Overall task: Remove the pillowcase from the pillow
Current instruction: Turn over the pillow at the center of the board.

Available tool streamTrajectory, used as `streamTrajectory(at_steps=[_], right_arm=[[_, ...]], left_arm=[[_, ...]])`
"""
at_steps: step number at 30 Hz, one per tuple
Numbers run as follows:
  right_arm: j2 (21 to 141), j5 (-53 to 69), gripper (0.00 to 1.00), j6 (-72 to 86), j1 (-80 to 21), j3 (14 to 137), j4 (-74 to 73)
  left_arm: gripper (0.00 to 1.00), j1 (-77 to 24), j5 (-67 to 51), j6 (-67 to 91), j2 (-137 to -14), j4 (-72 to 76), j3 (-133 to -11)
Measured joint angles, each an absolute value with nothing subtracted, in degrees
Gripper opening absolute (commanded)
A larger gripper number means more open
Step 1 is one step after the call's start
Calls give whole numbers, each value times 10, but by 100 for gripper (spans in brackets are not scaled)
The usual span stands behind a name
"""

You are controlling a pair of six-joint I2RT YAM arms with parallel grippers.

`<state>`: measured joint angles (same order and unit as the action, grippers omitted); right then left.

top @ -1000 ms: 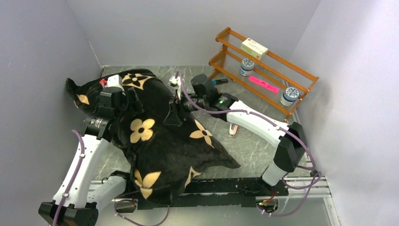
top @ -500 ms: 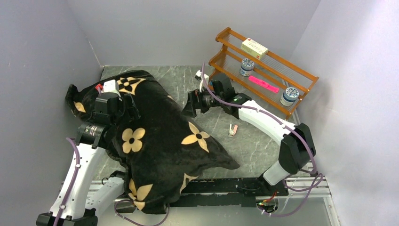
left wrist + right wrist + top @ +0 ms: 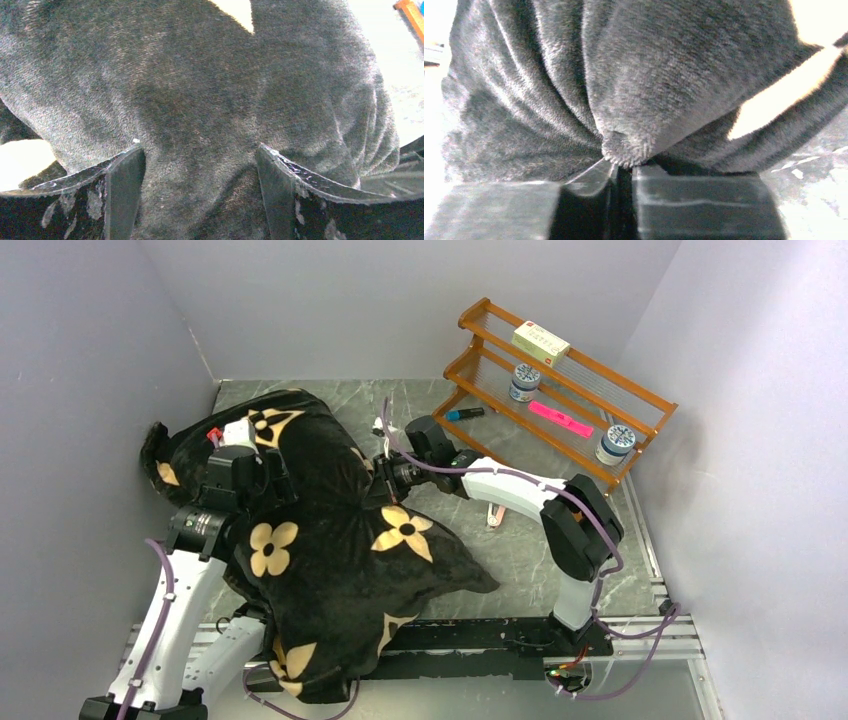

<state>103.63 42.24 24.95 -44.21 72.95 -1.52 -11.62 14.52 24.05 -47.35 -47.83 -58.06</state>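
The black plush pillowcase (image 3: pixel 330 560) with tan flowers lies bulging from the back left corner to the near edge. The pillow is hidden inside it. My left gripper (image 3: pixel 262 475) is pressed onto its upper left part. In the left wrist view the left gripper (image 3: pixel 197 150) has its jaws wide apart, and the pillowcase (image 3: pixel 200 90) swells up between the fingers. My right gripper (image 3: pixel 384 482) is at the cover's right edge. In the right wrist view the right gripper (image 3: pixel 624 167) is shut on a small fold of the pillowcase (image 3: pixel 649 75).
A wooden rack (image 3: pixel 470 368) at the back right holds a box (image 3: pixel 540 341), two jars (image 3: pixel 524 381) and a pink strip (image 3: pixel 560 418). A blue marker (image 3: pixel 465 413) and a small pink object (image 3: pixel 493 515) lie on the grey table. The left wall is close to the pillowcase.
My right gripper swung right toward the rack, then came back and shut on the cover's right edge. The pillowcase slid slightly left and nearer. The left gripper stayed on it.
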Motion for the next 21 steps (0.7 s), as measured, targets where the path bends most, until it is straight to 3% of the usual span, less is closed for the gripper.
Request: streamTrajectory(at_steps=[13, 21], right_arm=[[1040, 306, 0, 98, -440, 920, -269], [1040, 223, 0, 55, -368, 965, -310]], left_arm=[[83, -116, 128, 200, -439, -470, -581], [85, -117, 93, 160, -436, -466, -597]])
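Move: The right fingertips are already around a fold of the pillow, at the hand point itself. A pale flower on the pillow lies about 7 cm back and 5 cm right of that hand. The dark marker is about 17 cm ahead and 19 cm right, the small clipper some 4 cm back and 25 cm right, both roughly 10 cm lower. From the left hand the fold is about 20 cm right, 2 cm back and 5 cm lower. Right fingers tighten on the pillow fold, raising it 5 cm and dragging it forward-right; left hand rises 3 cm. ##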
